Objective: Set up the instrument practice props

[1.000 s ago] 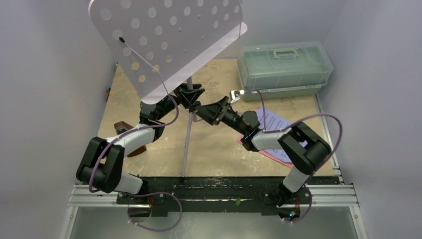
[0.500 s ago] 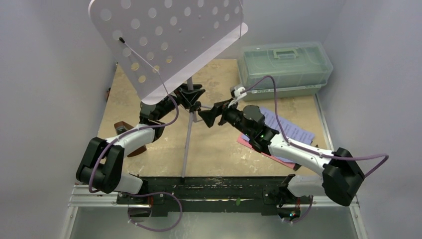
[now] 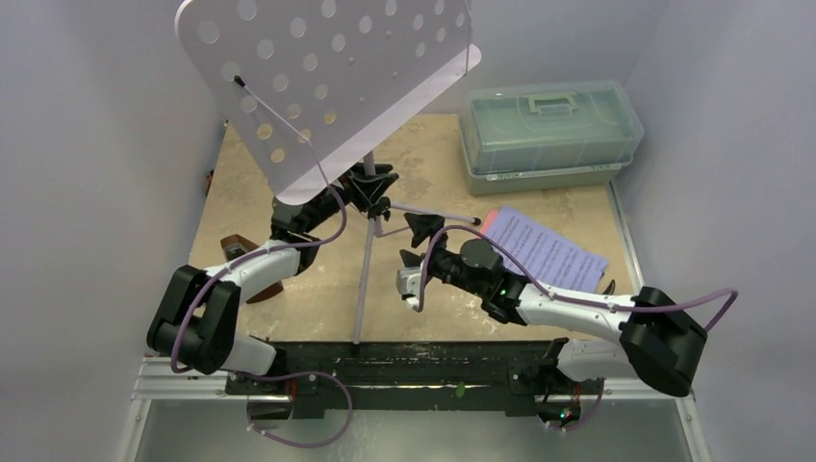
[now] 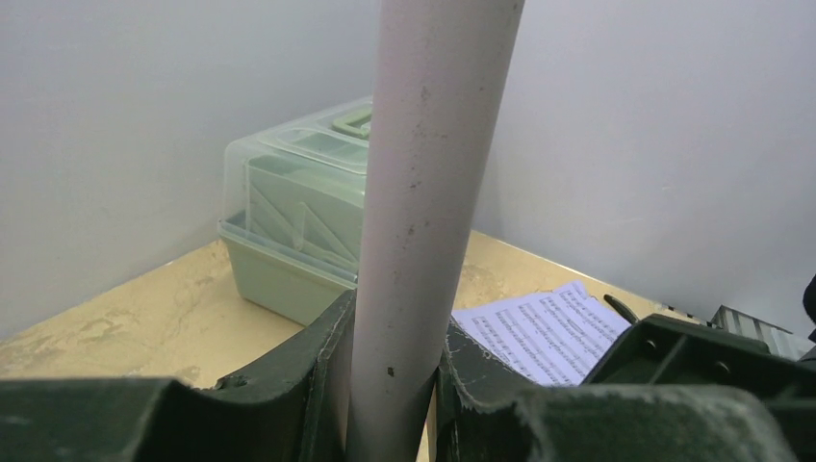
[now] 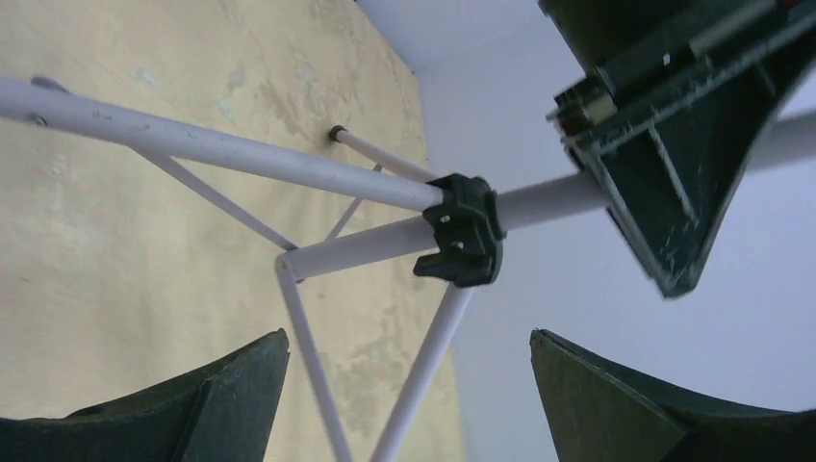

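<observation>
The lavender perforated music stand [image 3: 327, 77] stands on thin tripod legs [image 5: 289, 168] at the table's middle. My left gripper [image 3: 370, 188] is shut on the stand's pole [image 4: 423, 241], just above the black leg collar [image 5: 464, 231]. My right gripper [image 3: 414, 243] hangs wide open in front of the legs, touching nothing; between its fingers [image 5: 409, 385] only legs and table show. A pale-blue music sheet [image 3: 544, 248] lies at right on a pink one [image 3: 488, 220]. The brown metronome [image 3: 234, 244] lies partly under my left forearm.
A translucent green lidded box [image 3: 550, 135] stands at the back right. A black pliers handle [image 3: 608, 287] pokes out beside the sheets at the table's right edge. One tripod leg [image 3: 361, 284] reaches toward the near edge. Grey walls close in on three sides.
My right gripper has opened wide and drawn back from the stand's collar toward the near edge, uncovering the sheets. The left gripper stays on the pole.
</observation>
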{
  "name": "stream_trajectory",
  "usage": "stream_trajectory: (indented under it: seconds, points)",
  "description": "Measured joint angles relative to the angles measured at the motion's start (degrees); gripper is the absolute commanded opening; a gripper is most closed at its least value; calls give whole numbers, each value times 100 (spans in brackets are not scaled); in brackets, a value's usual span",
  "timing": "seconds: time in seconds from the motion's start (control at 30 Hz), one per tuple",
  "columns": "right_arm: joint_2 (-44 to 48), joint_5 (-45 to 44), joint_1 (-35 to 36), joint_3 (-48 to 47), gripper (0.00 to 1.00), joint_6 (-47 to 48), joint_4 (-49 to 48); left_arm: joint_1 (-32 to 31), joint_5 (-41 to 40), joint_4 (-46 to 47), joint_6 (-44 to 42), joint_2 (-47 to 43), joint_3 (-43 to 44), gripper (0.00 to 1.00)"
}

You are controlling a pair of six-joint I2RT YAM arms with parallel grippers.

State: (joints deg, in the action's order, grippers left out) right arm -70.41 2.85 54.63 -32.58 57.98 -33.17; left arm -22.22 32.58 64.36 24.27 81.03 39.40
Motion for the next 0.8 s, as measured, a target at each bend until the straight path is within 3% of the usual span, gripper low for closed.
stream_trajectory:
  seconds: [0.13, 0.23, 0.37, 0.57, 0.67, 0.7, 0.8]
  points:
    - [-306, 247, 2, 48, 95, 1351, -409, -7, 0, -11, -4, 0, 0, 0]
    - [-560, 297, 0, 39, 86, 1996, -693, -7, 0, -11, -7, 0, 0, 0]
    - [-881, 330, 0, -85, 72, 2509, -782, -7, 2, -17, -9, -4, 0, 0]
    - [-1412, 310, 2, -439, 60, 2844, -946, -11, 0, -26, -31, -4, 0, 0]
    - [-1700, 129, 2, -601, 33, 2876, -1025, -11, 0, -26, -33, -7, 0, 0]
    - [-1810, 20, 7, -664, 20, 2879, -1051, -11, 0, -28, -35, -4, 0, 0]
    - [-1954, -330, 52, -839, 4, 2741, -1290, -4, -31, -68, -103, -4, 0, 0]
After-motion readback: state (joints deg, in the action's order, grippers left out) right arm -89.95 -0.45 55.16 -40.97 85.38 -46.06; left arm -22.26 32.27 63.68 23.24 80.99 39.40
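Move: The black knob on the music stand's leg collar is about 5 cm ahead of the open right gripper, 5 cm to its left and about level with it. The left gripper's hold on the pole is some 9 cm ahead, 7 cm left and 10 cm above the right hand; a leg's black foot stands 5 cm ahead, 14 cm right and 20 cm below it. From the left gripper, the knob lies 4 cm back, 2 cm right and 10 cm down. Bring the right gripper in to the collar knob, leftwards first and then forward, about 5 cm each way and nearly level, while rolling it some 30 degrees about its own fingers, counter-clockwise as seen from behind the hand. Close the wide-open fingers most of the way, with the tips on either side of the knob. Keep the left gripper still, holding the pole. ##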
